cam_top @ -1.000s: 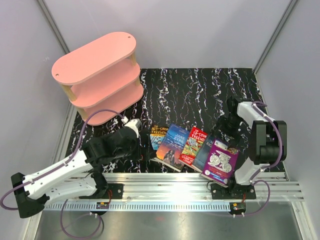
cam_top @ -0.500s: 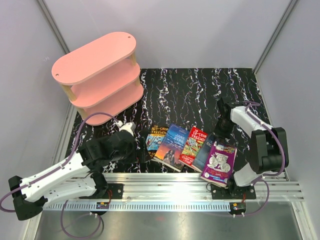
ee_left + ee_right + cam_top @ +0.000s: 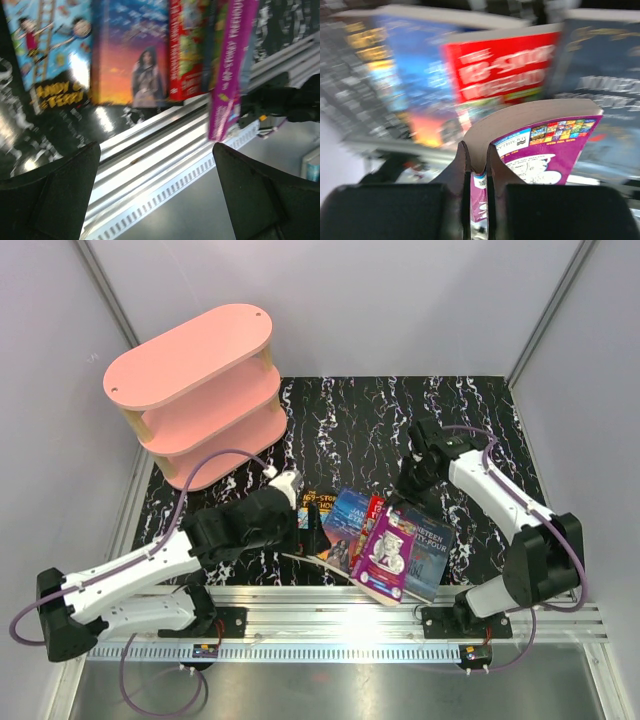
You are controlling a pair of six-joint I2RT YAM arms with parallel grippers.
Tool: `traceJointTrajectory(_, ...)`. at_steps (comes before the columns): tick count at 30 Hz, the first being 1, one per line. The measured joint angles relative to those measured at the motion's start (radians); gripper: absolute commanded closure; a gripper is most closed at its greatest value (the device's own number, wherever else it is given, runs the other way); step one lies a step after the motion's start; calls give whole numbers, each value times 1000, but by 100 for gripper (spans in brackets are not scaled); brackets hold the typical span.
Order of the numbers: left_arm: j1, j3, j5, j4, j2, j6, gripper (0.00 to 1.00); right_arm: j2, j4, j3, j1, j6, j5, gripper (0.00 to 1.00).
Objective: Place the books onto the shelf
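Note:
My right gripper (image 3: 479, 165) is shut on the edge of the purple-covered book (image 3: 545, 145), which hangs tilted above the other books (image 3: 388, 552). Below it on the black marble table lie the blue-yellow Treehouse (image 3: 318, 505), the blue "Jane Eyre" (image 3: 348, 520), the red Treehouse (image 3: 505, 75) and the dark blue "Nineteen Eighty-Four" (image 3: 432, 545). My left gripper (image 3: 312, 530) is open at the left end of the row, with nothing between its fingers (image 3: 55, 195). The pink shelf (image 3: 190, 390) stands at the far left.
A metal rail (image 3: 330, 605) runs along the table's near edge, just in front of the books. Grey walls close in the table on the left, back and right. The right arm (image 3: 500, 495) arches over the table's right side.
My right gripper shut on the purple-covered book, lifted it and carried it left over the other books. The left gripper moved right to the row's left end, still open.

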Motion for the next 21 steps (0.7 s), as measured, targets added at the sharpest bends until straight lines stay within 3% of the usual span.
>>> traceJointTrajectory(8,-3,1,108,328,209,61,1,-81,34,48,14,103,-134,100)
traceJointTrajectory(13,-23,55,159,386,400,104,4,-87,50,48,14,145,-173,100)
traceJointTrajectory(14,-28,70,167,392,428,113,18,-87,51,48,14,149,-177,100)
traceJointTrajectory(16,-34,90,182,404,459,124,30,-87,51,48,14,156,-182,100)
traceJointTrajectory(20,-40,122,193,393,473,153,82,-87,54,49,14,163,-190,100)
traceJointTrajectory(21,-40,131,193,382,475,165,100,-87,57,49,14,166,-190,100)
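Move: Hanging from the right gripper by its top end, the purple book has its middle about 10 cm back, 4 cm left and 4 cm below that hand; the open left gripper is 11 cm back and 21 cm left of the right one. From the left hand the book's middle lies some 17 cm right, 1 cm ahead, 8 cm lower. Roughly 15 cm below that hand lie Jane Eyre, 8 ahead and 9 right, and the red book, 9 ahead and 19 right. Sweeping about 12 cm to the right, the left hand first rises slightly, then dips and turns some 15 degrees clockwise to bring its open fingers astride the spine of the purple book, where they close and pinch it. Meanwhile the right hand, still gripping the top end, lifts about 6 cm and goes 4 cm left, tips swinging left, then holds it there. ##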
